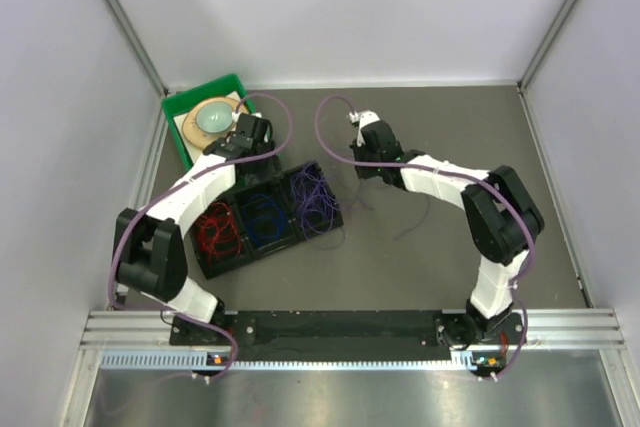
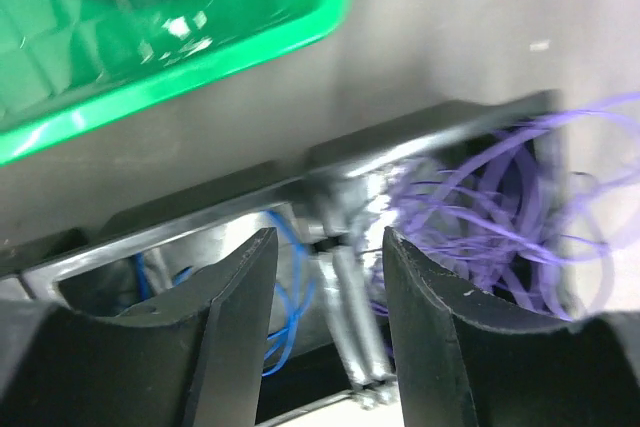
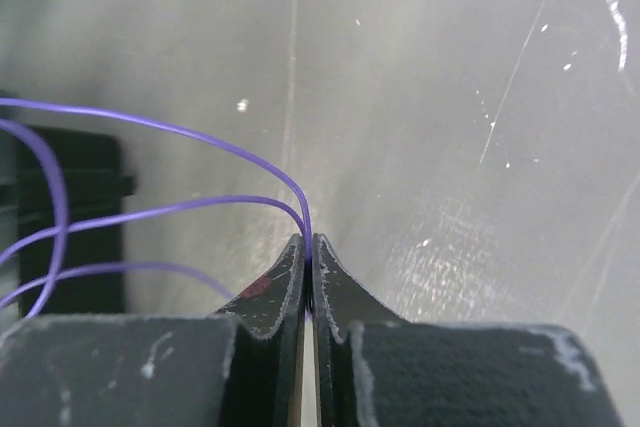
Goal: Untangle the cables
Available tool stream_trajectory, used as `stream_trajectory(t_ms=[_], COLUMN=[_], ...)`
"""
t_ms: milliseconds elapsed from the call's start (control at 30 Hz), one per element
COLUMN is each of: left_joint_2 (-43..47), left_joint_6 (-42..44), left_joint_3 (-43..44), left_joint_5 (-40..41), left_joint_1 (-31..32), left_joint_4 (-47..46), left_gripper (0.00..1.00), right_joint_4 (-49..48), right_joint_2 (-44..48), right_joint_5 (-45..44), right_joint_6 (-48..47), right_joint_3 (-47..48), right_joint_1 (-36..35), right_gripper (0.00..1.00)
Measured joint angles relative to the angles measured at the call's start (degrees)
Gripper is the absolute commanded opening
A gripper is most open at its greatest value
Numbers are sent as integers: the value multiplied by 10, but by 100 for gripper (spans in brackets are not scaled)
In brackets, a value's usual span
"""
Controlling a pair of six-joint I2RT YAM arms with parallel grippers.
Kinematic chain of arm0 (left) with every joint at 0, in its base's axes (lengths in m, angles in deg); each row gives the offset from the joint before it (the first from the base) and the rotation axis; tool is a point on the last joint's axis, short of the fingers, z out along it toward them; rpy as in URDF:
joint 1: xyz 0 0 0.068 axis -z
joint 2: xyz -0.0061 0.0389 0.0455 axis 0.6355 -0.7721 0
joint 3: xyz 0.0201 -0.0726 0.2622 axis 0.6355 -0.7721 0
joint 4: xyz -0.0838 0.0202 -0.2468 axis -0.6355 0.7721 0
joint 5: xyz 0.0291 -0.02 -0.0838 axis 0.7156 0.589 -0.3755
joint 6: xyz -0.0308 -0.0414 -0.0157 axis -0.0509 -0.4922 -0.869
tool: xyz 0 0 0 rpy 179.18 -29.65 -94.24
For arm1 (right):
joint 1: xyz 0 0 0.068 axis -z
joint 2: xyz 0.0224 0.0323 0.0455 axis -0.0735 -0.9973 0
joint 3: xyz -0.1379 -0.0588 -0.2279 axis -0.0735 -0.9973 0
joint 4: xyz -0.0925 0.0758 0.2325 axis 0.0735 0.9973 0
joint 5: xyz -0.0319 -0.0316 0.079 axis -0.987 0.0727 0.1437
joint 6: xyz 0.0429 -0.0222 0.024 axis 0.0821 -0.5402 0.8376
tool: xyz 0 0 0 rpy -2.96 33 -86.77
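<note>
A black three-part tray [image 1: 262, 257] holds the cables: red [image 1: 217, 230], blue [image 1: 265, 215] and purple [image 1: 313, 197]. My left gripper [image 1: 248, 147] hovers over the tray's far edge. In the left wrist view it [image 2: 325, 257] is open and empty, straddling the wall between the blue cables [image 2: 285, 317] and the purple cables [image 2: 500, 207]. My right gripper [image 1: 362, 173] is just right of the tray, low over the table. In the right wrist view it [image 3: 308, 252] is shut on a purple cable [image 3: 200, 135], whose strands arc left toward the tray [image 3: 70, 217].
A green tray [image 1: 178, 107] with a plate and a pale bowl [image 1: 213, 115] sits behind the black tray, near my left gripper; its rim [image 2: 200, 57] shows in the left wrist view. Grey walls enclose the table on three sides.
</note>
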Motion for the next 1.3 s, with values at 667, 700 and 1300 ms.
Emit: stream_trajectory(t_ms=[667,700,1300], left_joint_2=[-49,-50,-50], left_joint_6=[-4,-4,-9], left_joint_3=[-38,-40,-75], left_joint_5=[-76,-79,-135], left_joint_1=[-24,-26,-56], left_joint_4=[-33,-35,-69], left_gripper=[50,50,50], right_joint_4=[55,55,1], right_joint_2=[122,120,-82], right_joint_5=[99,106,149], right_joint_6=[127,139,306], right_joint_3=[23,30,116], right_joint_1=[-75,-80,-97], right_gripper=[0,0,0])
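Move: The purple cables' compartment of the black bin, where the loop already held in the right hand is bound, centres about 15 cm left of that hand and 8 cm back, roughly level with it. From the left hand it lies some 10 cm right, 9 back and 6 below. The divider's far end is 2 cm back of the left hand and 5 below; the blue cables' compartment 13 back, 5 left, 6 below; the green tray 14 ahead, 18 left, 5 below. Up first, then left and somewhat back, the right hand arches about 12 cm high with the purple loop still pinched, travels some 15 cm left, then sinks over its compartment, turning its fingers to point more leftward by about 30 degrees. The half-open left hand sinks about 6 cm beside the divider, tipping slightly steeper, its fingertips straddling the divider's far end. ##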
